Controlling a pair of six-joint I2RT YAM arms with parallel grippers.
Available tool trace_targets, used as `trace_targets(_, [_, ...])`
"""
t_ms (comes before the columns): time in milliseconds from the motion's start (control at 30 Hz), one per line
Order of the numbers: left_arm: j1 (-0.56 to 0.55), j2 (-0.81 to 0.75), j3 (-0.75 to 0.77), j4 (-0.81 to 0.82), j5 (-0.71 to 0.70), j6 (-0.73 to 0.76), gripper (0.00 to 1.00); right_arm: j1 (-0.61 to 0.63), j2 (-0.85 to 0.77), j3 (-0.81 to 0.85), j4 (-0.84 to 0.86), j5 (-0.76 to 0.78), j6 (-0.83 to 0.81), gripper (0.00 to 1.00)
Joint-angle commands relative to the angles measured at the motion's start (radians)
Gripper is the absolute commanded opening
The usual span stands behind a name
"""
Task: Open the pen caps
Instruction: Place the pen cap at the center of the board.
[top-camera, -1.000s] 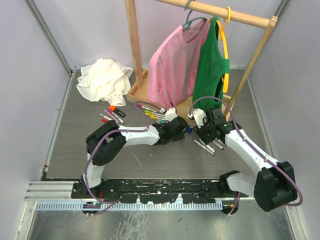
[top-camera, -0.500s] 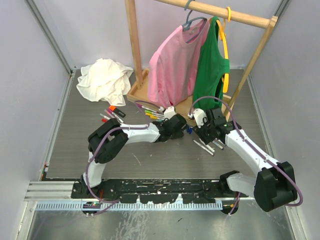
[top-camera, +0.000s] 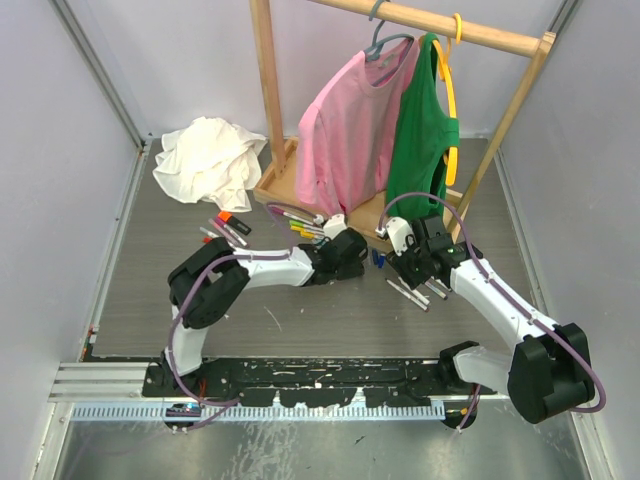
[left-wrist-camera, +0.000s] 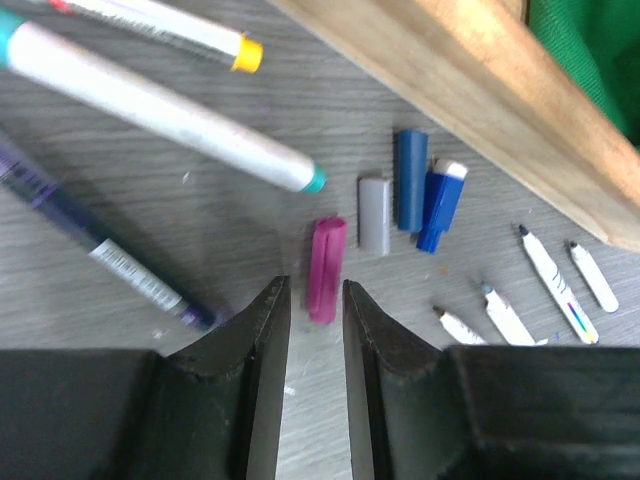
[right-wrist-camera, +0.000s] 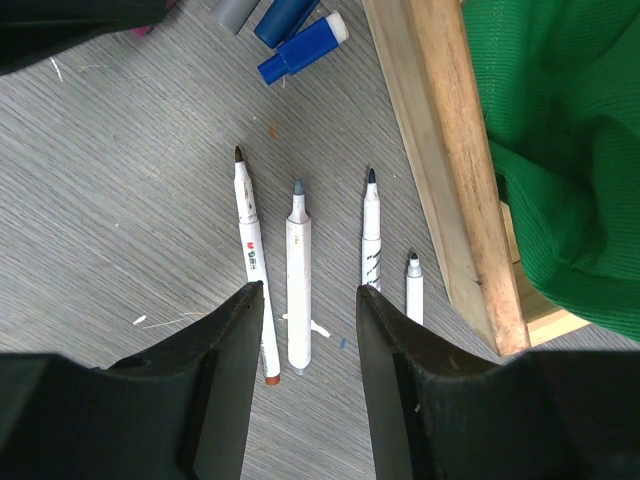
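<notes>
In the left wrist view my left gripper (left-wrist-camera: 315, 285) is open by a narrow gap with nothing in it. A pink pen cap (left-wrist-camera: 327, 268) lies on the table just past its fingertips. Beside that lie a grey cap (left-wrist-camera: 373, 214), a blue cap (left-wrist-camera: 410, 180) and a blue cap with a white end (left-wrist-camera: 437, 205). Capped pens lie to the left, among them a teal-ended pen (left-wrist-camera: 160, 110). My right gripper (right-wrist-camera: 310, 290) hangs open over uncapped pens (right-wrist-camera: 298, 285) lying in a row. From above, the loose caps (top-camera: 377, 258) sit between the two grippers.
A wooden clothes rack (top-camera: 268, 100) stands at the back with a pink shirt (top-camera: 345, 130) and a green top (top-camera: 422, 130); its base board (right-wrist-camera: 450, 150) runs close to the right gripper. A white cloth (top-camera: 208, 160) lies at the back left. More pens (top-camera: 225, 230) lie left of the rack.
My left gripper's jaws have parted and the arm has barely moved, still close to the loose caps. The right arm has stayed still.
</notes>
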Motion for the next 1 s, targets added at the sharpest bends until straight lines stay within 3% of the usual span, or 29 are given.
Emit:
trace_targets(0, [0.005,-0.145,-0.068,0.063,0.008,0.024,0.28,-0.006,-0.025,0.028,0.030,-0.010,0.003,0.48])
trace_targets(267, [0.005,-0.357,-0.233,0.122,-0.002,0.130,0.31,-0.006,-0.033,0.033,0.014,-0.056,-0.007,0.48])
trace_targets(567, [0.012,-0.630,-0.582,0.399,-0.019,0.334,0.38,0.000,-0.048,0.056,-0.040,-0.229,-0.064,0.48])
trace_targets(767, [0.017,-0.887,-0.783,0.441,-0.048,0.473,0.56,0.058,-0.051,0.092,-0.057,-0.360,-0.109,0.48])
trace_targets(967, [0.020,-1.145,-0.916,0.323,-0.144,0.591,0.81,0.239,0.013,0.132,0.037,-0.293,-0.094,0.48])
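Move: The magenta cap I have just set down lies almost under my open left fingertips, about 1 cm ahead, 1 cm to the right and 2 cm below. From that cap, the gray cap lies 3 cm right and 2 cm farther out, and the two blue caps 5 cm right and 3 cm out. The dark purple pen's middle is some 7 cm left of my left hand and 4 cm ahead. From my right hand the magenta cap is roughly 14 cm left, 4 cm ahead and 6 cm lower. I take my left hand away from the magenta cap, lifting and then swinging about 16 cm left, 10 cm up and 7 cm back, the fingers tipping up some 30 degrees and spreading wide. A little later my empty right hand starts left towards the caps, about 8 cm with a slight rise and drawback, turning some 20 degrees counter-clockwise, its opening unchanged. ##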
